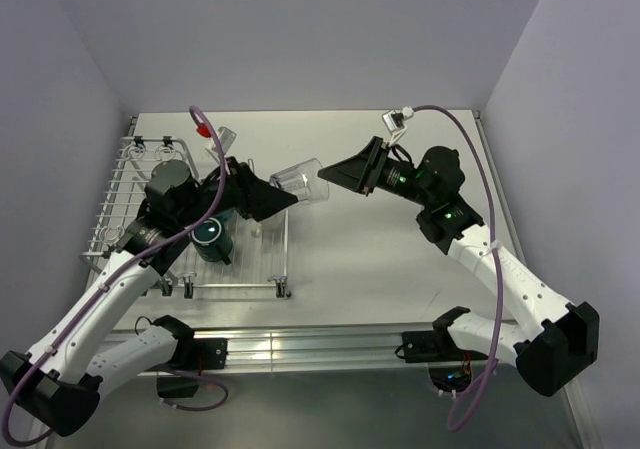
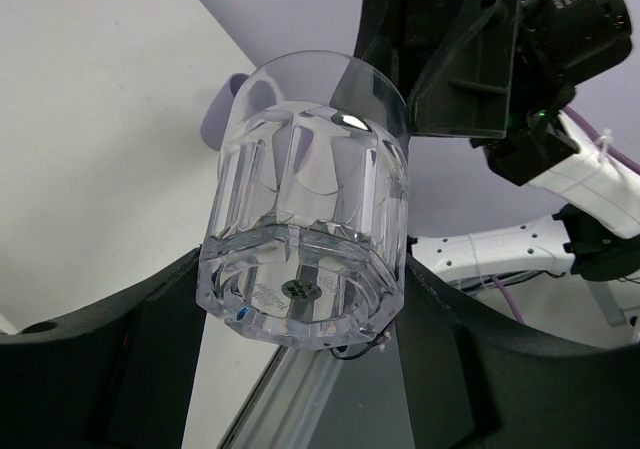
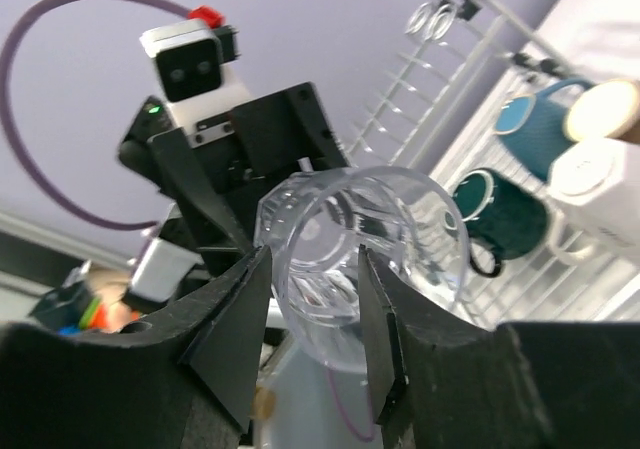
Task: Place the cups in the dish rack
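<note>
The clear glass tumbler [image 1: 300, 181] hangs on its side in the air just right of the dish rack [image 1: 115, 194]. My left gripper [image 1: 275, 197] is shut on its thick base [image 2: 300, 289], one finger on each side. My right gripper [image 1: 325, 174] meets it from the right at the rim. Its jaws stand open [image 3: 312, 269], one finger outside the rim and the other across the mouth of the tumbler [image 3: 340, 239]. A dark teal mug [image 1: 212, 237] lies in the rack under my left arm.
The right wrist view shows the dish rack [image 3: 450, 99] holding the dark teal mug [image 3: 505, 214], a blue mug [image 3: 535, 119] and a white mug [image 3: 600, 184]. A lavender cup [image 2: 213, 119] shows behind the tumbler. Walls close in the table on three sides.
</note>
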Robot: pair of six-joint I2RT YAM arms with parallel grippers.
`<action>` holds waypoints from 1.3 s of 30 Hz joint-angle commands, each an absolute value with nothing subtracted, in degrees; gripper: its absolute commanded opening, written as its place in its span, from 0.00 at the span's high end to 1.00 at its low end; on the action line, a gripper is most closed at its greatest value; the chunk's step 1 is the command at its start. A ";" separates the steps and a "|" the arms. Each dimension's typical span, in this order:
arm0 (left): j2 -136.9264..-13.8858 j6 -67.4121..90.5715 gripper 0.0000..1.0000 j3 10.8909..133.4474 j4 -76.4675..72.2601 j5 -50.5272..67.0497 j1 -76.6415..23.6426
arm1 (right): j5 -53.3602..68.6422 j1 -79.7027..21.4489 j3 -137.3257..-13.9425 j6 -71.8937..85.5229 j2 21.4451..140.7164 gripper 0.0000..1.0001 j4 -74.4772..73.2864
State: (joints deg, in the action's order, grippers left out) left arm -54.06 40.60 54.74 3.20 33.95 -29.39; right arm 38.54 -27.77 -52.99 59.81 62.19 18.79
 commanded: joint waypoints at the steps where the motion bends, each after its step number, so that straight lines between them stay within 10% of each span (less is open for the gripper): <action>1: -51.42 37.71 1.00 60.11 6.21 29.98 -29.53 | 33.85 -27.69 -56.16 53.28 60.38 0.52 11.79; 15: -53.25 28.83 1.00 76.46 49.27 5.63 -29.53 | 12.75 -27.51 -60.46 41.93 58.53 0.50 -11.51; 39: -65.74 27.69 1.00 71.89 61.87 -11.25 -39.20 | 4.57 -27.42 -63.54 35.25 61.00 0.49 -19.42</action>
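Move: The left hand already grips the clear glass by its base. Its place, the free front-right spot in the dish rack, is about 8 cm left, 2 ahead and 27 below this hand; the green mug stands about 18 cm left and 4 ahead, the white mug 6 left and 11 ahead, both similarly low. From the open right hand, the glass is about 7 cm left, level; the purple cup is roughly 11 ahead, 27 right, 31 below. The left hand keeps its hold on the clear glass and swings it about 10 cm left, then down some 14 cm over the front-right of the rack, tipping roughly 60 degrees from pointing right to mostly down. The right hand, its fingers staying half open, draws away from the glass rim, down, right and forward towards the purple cup, turning clockwise and tilting down. ##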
